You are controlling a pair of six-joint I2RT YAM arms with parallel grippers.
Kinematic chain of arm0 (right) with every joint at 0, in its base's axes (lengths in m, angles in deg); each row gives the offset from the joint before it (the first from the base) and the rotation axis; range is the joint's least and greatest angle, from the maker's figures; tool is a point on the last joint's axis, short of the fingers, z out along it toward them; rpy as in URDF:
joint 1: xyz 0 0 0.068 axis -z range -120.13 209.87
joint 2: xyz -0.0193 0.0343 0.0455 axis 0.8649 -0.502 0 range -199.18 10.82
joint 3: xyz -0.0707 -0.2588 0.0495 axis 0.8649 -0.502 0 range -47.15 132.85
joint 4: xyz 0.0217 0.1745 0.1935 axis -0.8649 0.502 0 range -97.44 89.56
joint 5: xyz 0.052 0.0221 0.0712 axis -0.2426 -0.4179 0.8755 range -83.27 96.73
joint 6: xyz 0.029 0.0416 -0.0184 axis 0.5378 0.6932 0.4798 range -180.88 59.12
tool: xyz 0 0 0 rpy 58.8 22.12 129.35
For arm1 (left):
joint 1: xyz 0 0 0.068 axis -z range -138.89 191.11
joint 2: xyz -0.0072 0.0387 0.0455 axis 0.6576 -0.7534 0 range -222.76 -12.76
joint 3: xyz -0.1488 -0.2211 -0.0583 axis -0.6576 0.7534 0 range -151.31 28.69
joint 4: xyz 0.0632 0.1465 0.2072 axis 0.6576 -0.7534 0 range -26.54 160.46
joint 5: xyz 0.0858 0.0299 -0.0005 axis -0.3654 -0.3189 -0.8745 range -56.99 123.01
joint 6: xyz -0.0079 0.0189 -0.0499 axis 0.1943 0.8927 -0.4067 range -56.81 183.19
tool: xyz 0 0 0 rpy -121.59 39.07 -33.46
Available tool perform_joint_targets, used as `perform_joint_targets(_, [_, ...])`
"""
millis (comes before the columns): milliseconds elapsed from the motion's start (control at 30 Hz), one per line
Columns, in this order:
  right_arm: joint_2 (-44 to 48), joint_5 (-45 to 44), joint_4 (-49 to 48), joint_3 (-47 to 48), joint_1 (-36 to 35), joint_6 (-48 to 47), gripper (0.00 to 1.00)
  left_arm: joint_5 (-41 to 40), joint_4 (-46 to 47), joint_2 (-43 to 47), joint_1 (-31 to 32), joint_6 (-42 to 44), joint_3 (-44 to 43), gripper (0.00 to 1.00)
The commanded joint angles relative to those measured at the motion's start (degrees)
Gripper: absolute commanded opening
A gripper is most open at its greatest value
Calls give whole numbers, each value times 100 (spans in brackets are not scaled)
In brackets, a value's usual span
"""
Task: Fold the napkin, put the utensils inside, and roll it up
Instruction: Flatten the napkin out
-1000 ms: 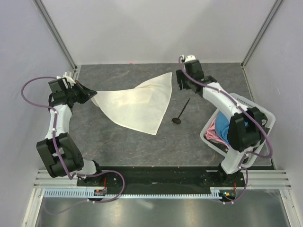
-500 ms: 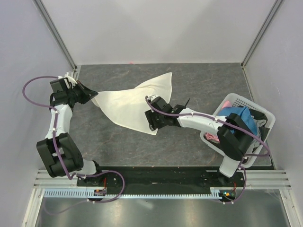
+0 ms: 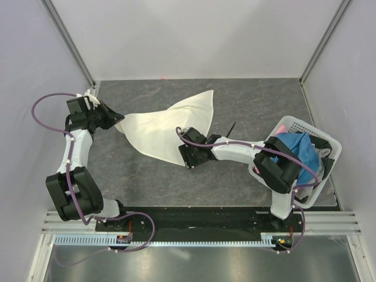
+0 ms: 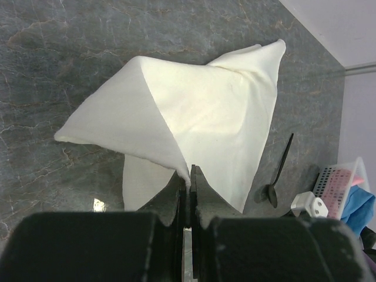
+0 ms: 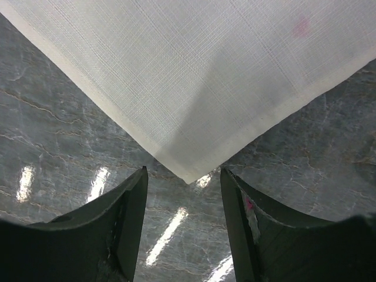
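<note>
The cream-white napkin [image 3: 167, 126] lies partly spread on the grey table, with its left corner lifted. My left gripper [image 3: 117, 117] is shut on that corner; in the left wrist view the cloth [image 4: 217, 111] runs into the closed fingertips [image 4: 189, 176]. My right gripper [image 3: 187, 160] sits low at the napkin's near corner. Its jaws [image 5: 184, 171] stand open on either side of the corner's tip of the napkin [image 5: 194, 70], apart from it. The black spoon [image 4: 279, 170] lies on the table right of the napkin. From above only the spoon's handle end [image 3: 232, 127] shows behind the right arm.
A white basket [image 3: 326, 144] stands at the right edge of the table, holding a blue cloth [image 3: 296, 147] and a pink cloth [image 3: 284, 127]. The right arm stretches across the table from the basket to the napkin. Walls close in the table on three sides.
My right arm swung from the napkin's far right corner down to its near corner, and its jaws narrowed a little. My left gripper kept its hold and shifted slightly right.
</note>
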Motion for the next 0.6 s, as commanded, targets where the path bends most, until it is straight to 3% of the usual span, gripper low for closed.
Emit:
perform_joint_targets(0, [-99,-141,66,95,-63,129,60,-3,1,176,29,227,-209,2])
perform_joint_targets(200, [-319,-308,163,183,-99,129,58,32,1,176,47,227,-218,2])
perform_joint_targets(400, [-469,-397,303,157,-116,164,46,40,-26,176,47,227,-227,2])
perform_joint_targets(500, [-513,-318,295,148,-107,59,36,32,-17,185,56,227,-227,2])
perform_joint_targets(533, [-521,-256,251,148,-116,24,25,32,-34,185,64,227,-227,2])
perform_joint_targets(567, [-521,-238,233,157,-116,-11,21,-47,-43,194,108,236,-235,2])
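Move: The napkin's near corner sits right between the right hand's open fingertips, some 2 cm below. From that hand, the black ladle's middle lies about 14 cm to the right and 11 cm ahead. The napkin's far corner is roughly 26 cm ahead and 8 cm right. The near corner is about 22 cm right of the left hand, 14 cm back and 18 cm lower. The right fingers pinch the napkin's near corner, closing from well open as the hand sinks about 1 cm onto the cloth. The hand otherwise stays nearly in place, with only a slight roll. The left hand holds still in the air, keeping its shut grip on the napkin's left corner. ##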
